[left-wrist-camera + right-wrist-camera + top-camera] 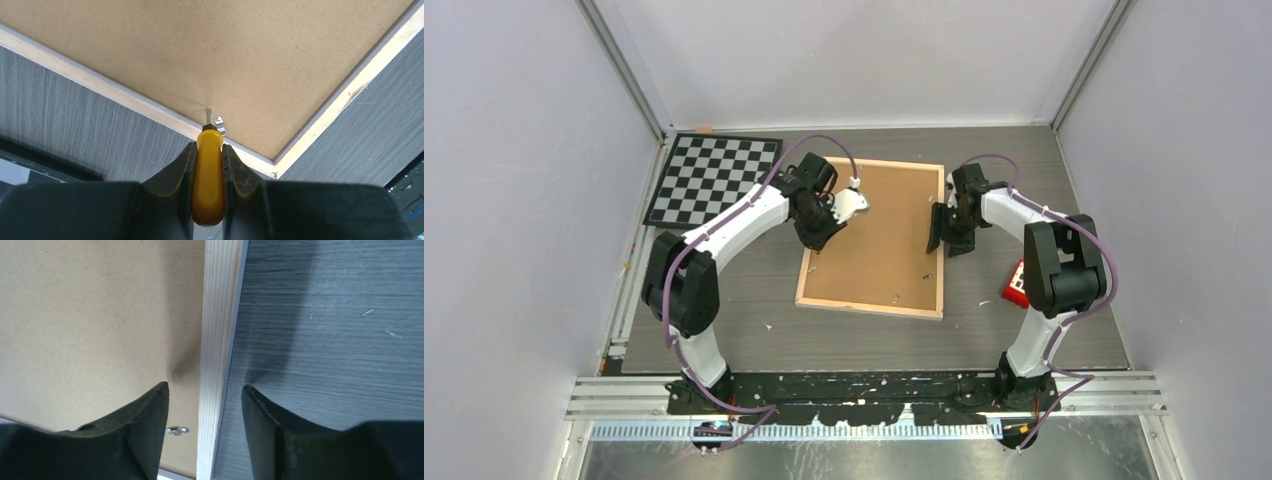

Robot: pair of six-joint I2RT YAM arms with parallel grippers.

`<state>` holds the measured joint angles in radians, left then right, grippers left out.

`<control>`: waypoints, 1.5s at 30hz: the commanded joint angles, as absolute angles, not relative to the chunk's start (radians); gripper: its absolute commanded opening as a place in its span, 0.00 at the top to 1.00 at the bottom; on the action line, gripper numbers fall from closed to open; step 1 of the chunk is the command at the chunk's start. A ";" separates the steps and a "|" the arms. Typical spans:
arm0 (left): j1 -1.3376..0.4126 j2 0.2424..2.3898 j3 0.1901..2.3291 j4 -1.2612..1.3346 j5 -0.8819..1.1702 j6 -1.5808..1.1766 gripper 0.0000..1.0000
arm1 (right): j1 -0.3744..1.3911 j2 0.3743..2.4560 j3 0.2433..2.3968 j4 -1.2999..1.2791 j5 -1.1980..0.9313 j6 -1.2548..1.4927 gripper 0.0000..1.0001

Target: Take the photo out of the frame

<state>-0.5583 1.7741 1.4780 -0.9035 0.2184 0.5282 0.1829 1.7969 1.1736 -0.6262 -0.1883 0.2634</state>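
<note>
The frame (879,240) lies face down on the table, brown fibreboard back up, pale wood rim around it. The photo is hidden under the back panel. My left gripper (208,150) is shut on a yellow-handled screwdriver (209,175); its metal tip touches the panel beside a small metal retaining clip (220,125) at the frame's left rim (125,97). In the top view this gripper (816,238) is at the frame's left edge. My right gripper (204,395) is open and straddles the right wood rim (217,340), one finger over the panel, one over the table. Another clip (178,430) shows there.
A black-and-white checkerboard (714,178) lies at the back left of the dark wood-grain table (754,300). A small red object (1016,285) sits by the right arm, right of the frame. Grey walls enclose the workspace.
</note>
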 commanded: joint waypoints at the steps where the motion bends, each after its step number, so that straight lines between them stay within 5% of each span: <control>1: -0.584 1.775 1.503 -0.848 0.146 0.535 1.00 | 0.178 1.837 1.217 -0.618 -0.225 0.303 0.49; 5: -0.593 1.774 1.498 -0.848 0.116 0.547 1.00 | 0.167 1.871 1.234 -0.640 -0.247 0.299 0.73; 19: -0.594 1.721 1.451 -0.914 0.118 0.568 1.00 | 0.146 1.876 1.209 -0.647 -0.263 0.302 0.98; 45: -0.643 1.681 1.359 -0.921 0.224 0.496 1.00 | 0.147 1.882 1.205 -0.658 -0.264 0.316 0.99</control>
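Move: The left hand grips the screwdriver upright beside the left metal tab, which lies about 3 cm right and 9 cm below it, level in reach. The frame's near-left corner is some 10 cm back, the chessboard 14 cm ahead and 17 cm left. The right hand's fingers straddle the right rail, 1 cm below; the right tab lies 5 cm back and 3 cm left, the red block 7 cm back and 15 cm right. Right fingers pinch the right rail while the left screwdriver edges forward, then pushes the tab back about 4 cm. ##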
